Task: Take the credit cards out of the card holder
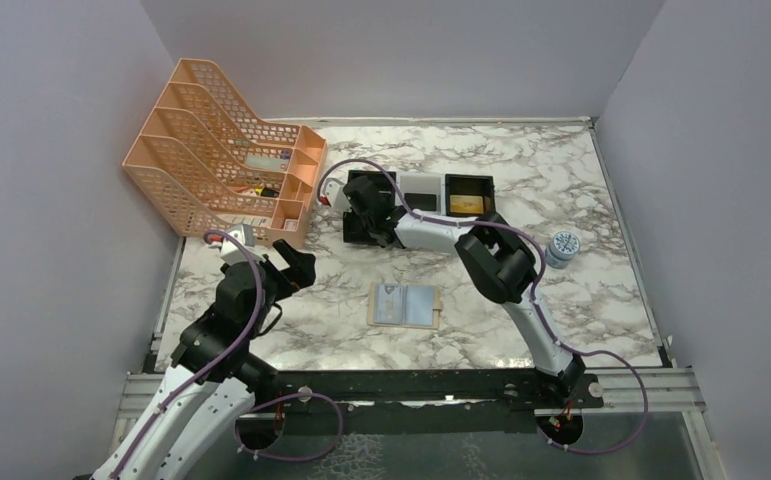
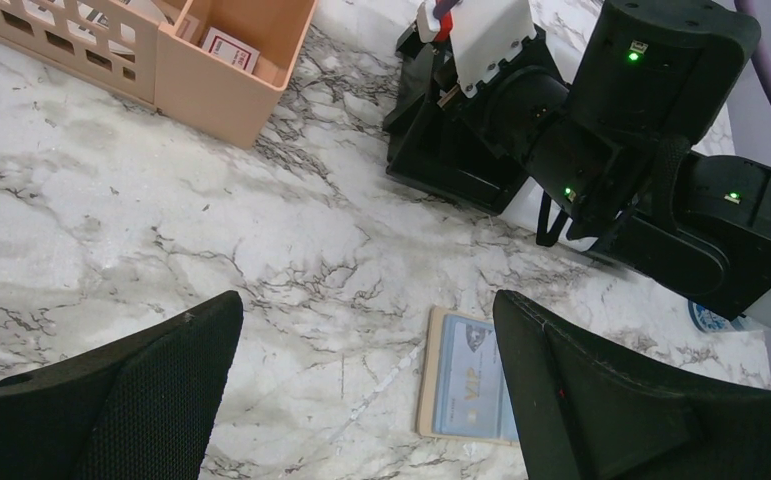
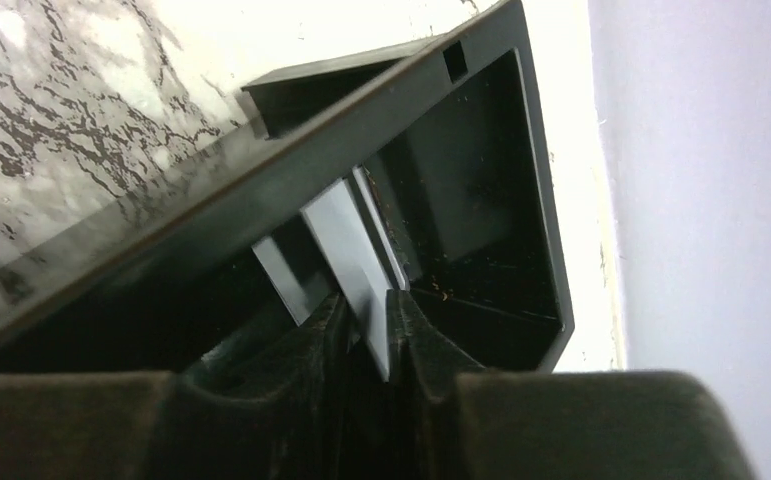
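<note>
The card holder point(image 1: 406, 305) lies open and flat on the marble mid-table, tan rim round grey-blue faces, with a blue VIP credit card point(image 2: 473, 372) showing in it. My left gripper point(image 1: 296, 262) hovers wide open to its left, and in the left wrist view point(image 2: 366, 305) the holder point(image 2: 429, 380) sits by the right finger. My right gripper point(image 1: 361, 205) reaches down into the leftmost black tray point(image 3: 536, 170). Its jaws point(image 3: 366, 300) stand a narrow gap apart, and a grey credit card point(image 3: 346, 240) leans tilted between the fingertips.
An orange mesh file organizer point(image 1: 221, 150) stands at the back left. A white tray point(image 1: 421, 192) and a second black tray point(image 1: 469, 182) holding a yellow card point(image 1: 467, 205) sit right of the first. A small round tin point(image 1: 562, 247) stands at the right.
</note>
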{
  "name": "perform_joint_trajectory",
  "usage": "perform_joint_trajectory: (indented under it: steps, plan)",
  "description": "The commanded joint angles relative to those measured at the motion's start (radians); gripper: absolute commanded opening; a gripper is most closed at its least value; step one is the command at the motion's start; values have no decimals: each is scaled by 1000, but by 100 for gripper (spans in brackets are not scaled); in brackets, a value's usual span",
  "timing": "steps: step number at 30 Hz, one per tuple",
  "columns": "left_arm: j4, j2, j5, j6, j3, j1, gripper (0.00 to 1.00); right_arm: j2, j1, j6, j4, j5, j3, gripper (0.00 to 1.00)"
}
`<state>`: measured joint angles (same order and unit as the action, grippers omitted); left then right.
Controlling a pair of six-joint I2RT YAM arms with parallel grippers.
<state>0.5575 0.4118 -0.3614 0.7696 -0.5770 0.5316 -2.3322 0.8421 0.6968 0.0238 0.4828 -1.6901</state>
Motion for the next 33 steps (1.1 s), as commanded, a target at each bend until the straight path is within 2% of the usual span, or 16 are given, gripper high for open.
perform_joint_trajectory:
  steps: [1, 6, 17, 20, 28, 30, 33]
  plan:
    - [4, -22, -30, 9, 10, 2, 99, 19, -8, 9, 8, -20, 5, 25]
    - [3, -19, -24, 8, 11, 1, 99, 31, -8, 14, 3, -40, 16, 44]
    - [0, -13, -8, 4, 7, 1, 99, 57, -9, -51, 15, -84, 21, 65]
    - [-3, -5, 1, -1, 6, 1, 99, 92, -10, -81, 0, -116, 40, 69]
    - [-24, 28, 41, -19, 8, 1, 99, 207, -11, -201, -49, -203, 101, 71]
    - [-42, 42, 74, -34, 10, 1, 99, 268, -11, -266, -88, -216, 152, 71]
    - [-72, 79, 128, -51, 20, 1, 99, 409, -11, -413, -193, -236, 310, 72]
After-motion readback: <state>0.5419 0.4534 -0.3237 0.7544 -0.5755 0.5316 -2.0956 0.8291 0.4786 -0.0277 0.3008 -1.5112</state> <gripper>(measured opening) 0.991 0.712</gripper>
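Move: The right hand is down in the black left compartment of the tray, fingertips just parting around a credit card whose middle lies about 2 cm ahead and 1 cm below. The tray's white compartment is about 11 cm to the right and 2 cm back. The card holder lies some 25 cm back and 8 cm to the right. From the left hand, that card is roughly 26 cm ahead, 13 cm to the right and 16 cm below. Almost in place at first, the right hand spreads its barely parted fingers wide and lets go of the credit card inside the black compartment. It then pulls up about 5 cm and back some 3 cm, away from the card, rolling about 20 degrees so that its left side rises. ##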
